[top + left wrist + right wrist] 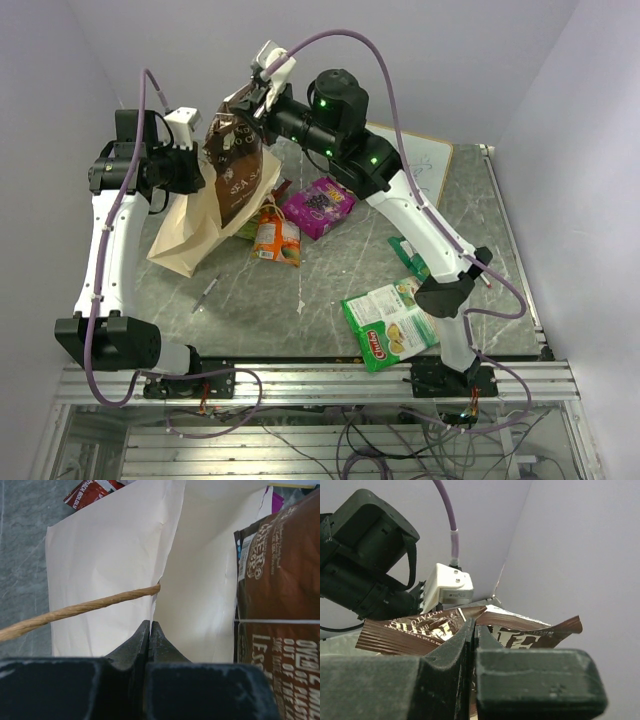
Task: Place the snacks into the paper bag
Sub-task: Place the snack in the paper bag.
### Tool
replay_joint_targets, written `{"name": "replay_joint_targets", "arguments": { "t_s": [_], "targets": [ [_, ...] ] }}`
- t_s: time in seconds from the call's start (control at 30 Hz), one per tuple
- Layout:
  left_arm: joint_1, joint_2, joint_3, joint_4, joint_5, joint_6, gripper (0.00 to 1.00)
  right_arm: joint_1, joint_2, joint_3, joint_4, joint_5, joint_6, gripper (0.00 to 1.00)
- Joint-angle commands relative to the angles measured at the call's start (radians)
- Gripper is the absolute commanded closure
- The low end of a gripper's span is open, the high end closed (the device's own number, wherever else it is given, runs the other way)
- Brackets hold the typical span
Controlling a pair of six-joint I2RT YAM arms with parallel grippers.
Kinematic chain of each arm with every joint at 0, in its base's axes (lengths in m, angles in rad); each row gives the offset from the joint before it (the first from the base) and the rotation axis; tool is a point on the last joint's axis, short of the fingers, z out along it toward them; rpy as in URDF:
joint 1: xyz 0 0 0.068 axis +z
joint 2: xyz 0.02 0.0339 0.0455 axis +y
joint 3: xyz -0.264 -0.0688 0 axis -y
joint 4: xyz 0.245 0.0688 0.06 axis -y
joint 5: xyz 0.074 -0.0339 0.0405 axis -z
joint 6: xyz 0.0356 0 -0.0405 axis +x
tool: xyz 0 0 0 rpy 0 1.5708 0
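Note:
The paper bag (188,228) leans open at the left of the table, cream inside (200,580), with a cord handle (75,611). My left gripper (199,166) (150,626) is shut on the bag's rim and holds the mouth up. The right gripper (244,108) (474,626) is shut on the top seam of a brown snack packet (237,170) (405,632), which hangs upright at the bag's mouth (280,610). Loose snacks lie on the table: purple (319,207), orange (277,240), a large green-and-white one (391,325), and a red one (92,491) behind the bag.
A framed whiteboard (427,156) lies at the back right. A thin pen (207,293) rests near the table's front left. A small green packet (410,258) sits beside the right arm's lower link. Walls close in on the left, back and right.

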Motion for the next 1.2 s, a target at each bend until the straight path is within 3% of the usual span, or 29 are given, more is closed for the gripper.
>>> {"name": "replay_joint_targets", "arguments": {
  "t_s": [0.0, 1.17],
  "targets": [
    [-0.009, 0.002, 0.041, 0.001, -0.016, -0.023, 0.93, 0.006, -0.007, -0.024, 0.063, 0.007, 0.023, 1.00],
    [0.062, 0.068, 0.084, -0.028, -0.074, -0.002, 0.93, -0.055, -0.170, -0.548, 0.076, -0.023, 0.188, 1.00]
  ]
}}
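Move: The right hand already pinches the top of the brown chip bag, which hangs down into the paper bag's mouth; that mouth's middle lies about 9 cm left of the hand, 4 cm ahead and 24 cm below. On the table nearly 50 cm below are the orange snack, about 7 cm ahead and 2 cm left, and the purple snack, 16 cm ahead and 11 cm right. From the left hand, still gripping the rim, the mouth's middle is 10 cm right, 4 cm ahead, slightly lower. Right hand, tipping down, lowers the chip bag about 16 cm deeper into the paper bag; left draws rim leftward. ##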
